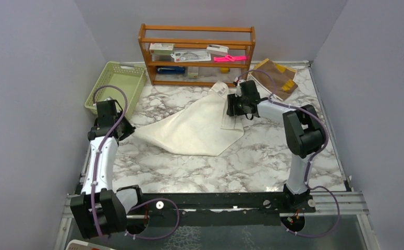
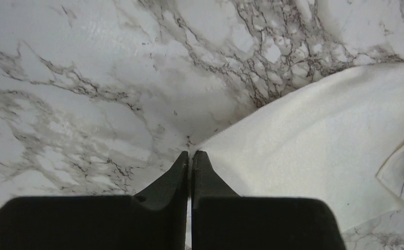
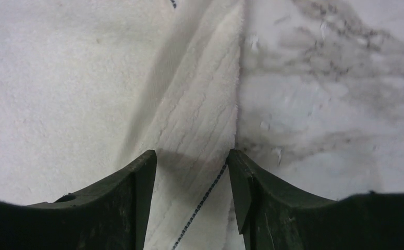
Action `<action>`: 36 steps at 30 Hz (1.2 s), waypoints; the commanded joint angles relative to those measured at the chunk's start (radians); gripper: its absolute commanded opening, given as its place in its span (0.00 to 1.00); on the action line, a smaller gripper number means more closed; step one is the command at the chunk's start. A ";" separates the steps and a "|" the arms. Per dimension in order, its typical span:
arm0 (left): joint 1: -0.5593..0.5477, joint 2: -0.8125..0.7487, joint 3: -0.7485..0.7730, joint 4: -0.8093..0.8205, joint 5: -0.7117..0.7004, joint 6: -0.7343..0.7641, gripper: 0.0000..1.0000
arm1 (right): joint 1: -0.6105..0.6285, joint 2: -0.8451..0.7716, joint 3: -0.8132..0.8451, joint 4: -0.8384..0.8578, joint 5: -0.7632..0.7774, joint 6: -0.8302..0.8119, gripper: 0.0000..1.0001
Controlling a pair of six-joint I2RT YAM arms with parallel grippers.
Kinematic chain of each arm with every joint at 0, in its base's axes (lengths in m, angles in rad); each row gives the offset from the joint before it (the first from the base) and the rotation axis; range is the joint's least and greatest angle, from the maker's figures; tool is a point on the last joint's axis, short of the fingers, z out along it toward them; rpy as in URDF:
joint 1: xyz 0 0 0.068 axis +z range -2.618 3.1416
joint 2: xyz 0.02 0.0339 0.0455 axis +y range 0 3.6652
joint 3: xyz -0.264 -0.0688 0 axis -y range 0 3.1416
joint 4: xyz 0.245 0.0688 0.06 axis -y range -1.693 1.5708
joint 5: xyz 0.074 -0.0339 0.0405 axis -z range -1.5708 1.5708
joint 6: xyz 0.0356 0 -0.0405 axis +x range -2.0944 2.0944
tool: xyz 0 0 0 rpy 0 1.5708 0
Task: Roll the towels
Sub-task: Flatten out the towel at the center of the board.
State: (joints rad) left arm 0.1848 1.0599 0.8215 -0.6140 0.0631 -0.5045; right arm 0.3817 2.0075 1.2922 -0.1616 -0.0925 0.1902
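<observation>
The cream-white towel [image 1: 194,127] lies spread in a rough triangle on the marble table [image 1: 252,161]. My left gripper [image 1: 125,129] is at its left corner. In the left wrist view the jaws [image 2: 190,152] are pressed together, and the towel [image 2: 314,140] has its corner caught at the tips. My right gripper [image 1: 232,109] is low over the towel's right side. In the right wrist view it [image 3: 192,153] stands open astride a ribbed hem strip [image 3: 205,114], touching neither side. The brown towel with yellow trim [image 1: 278,77] lies flat at the back right, apart from both grippers.
A green basket [image 1: 113,83] sits at the back left. A wooden shelf [image 1: 197,52] with small items stands against the back wall. Grey walls close in both sides. A black rail [image 1: 215,200] runs along the near edge.
</observation>
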 commanded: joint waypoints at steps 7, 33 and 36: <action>0.040 0.057 0.111 0.101 0.066 0.029 0.00 | 0.007 -0.468 -0.598 -0.053 -0.204 0.236 0.54; 0.039 0.022 0.007 0.232 0.272 0.063 0.00 | -0.083 -0.367 -0.256 -0.065 0.015 0.037 0.85; 0.040 0.026 -0.012 0.247 0.280 0.050 0.00 | -0.082 -0.307 -0.260 -0.059 0.010 0.032 0.84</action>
State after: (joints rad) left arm 0.2169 1.0981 0.8352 -0.4084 0.2958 -0.4614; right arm 0.2955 1.6413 1.0126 -0.2554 -0.0620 0.2523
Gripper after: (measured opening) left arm 0.030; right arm 0.847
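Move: The towel's folded flap lies right under the right hand, its middle about 4 cm back and 1 cm to the right, with the cloth just below the fingertips. The labelled corner is some 8 cm ahead and 4 cm left of that hand; the brown cloth is about 11 cm ahead and 18 cm right. From the left hand, which already holds the towel's left corner, the towel's middle lies roughly 7 cm ahead, 22 cm right and 12 cm lower; the green basket is about 22 cm ahead and 6 cm left. The towel's folded right side is drawn back towards the base by the half-open right fingers resting on it, about 20 cm and slightly right; that hand then lifts off, opens wider, arcs forward and comes down just right of the labelled corner. Meanwhile the left hand keeps its pinch on the left corner, easing some 4 cm forward and up as its fingertips tilt up. ##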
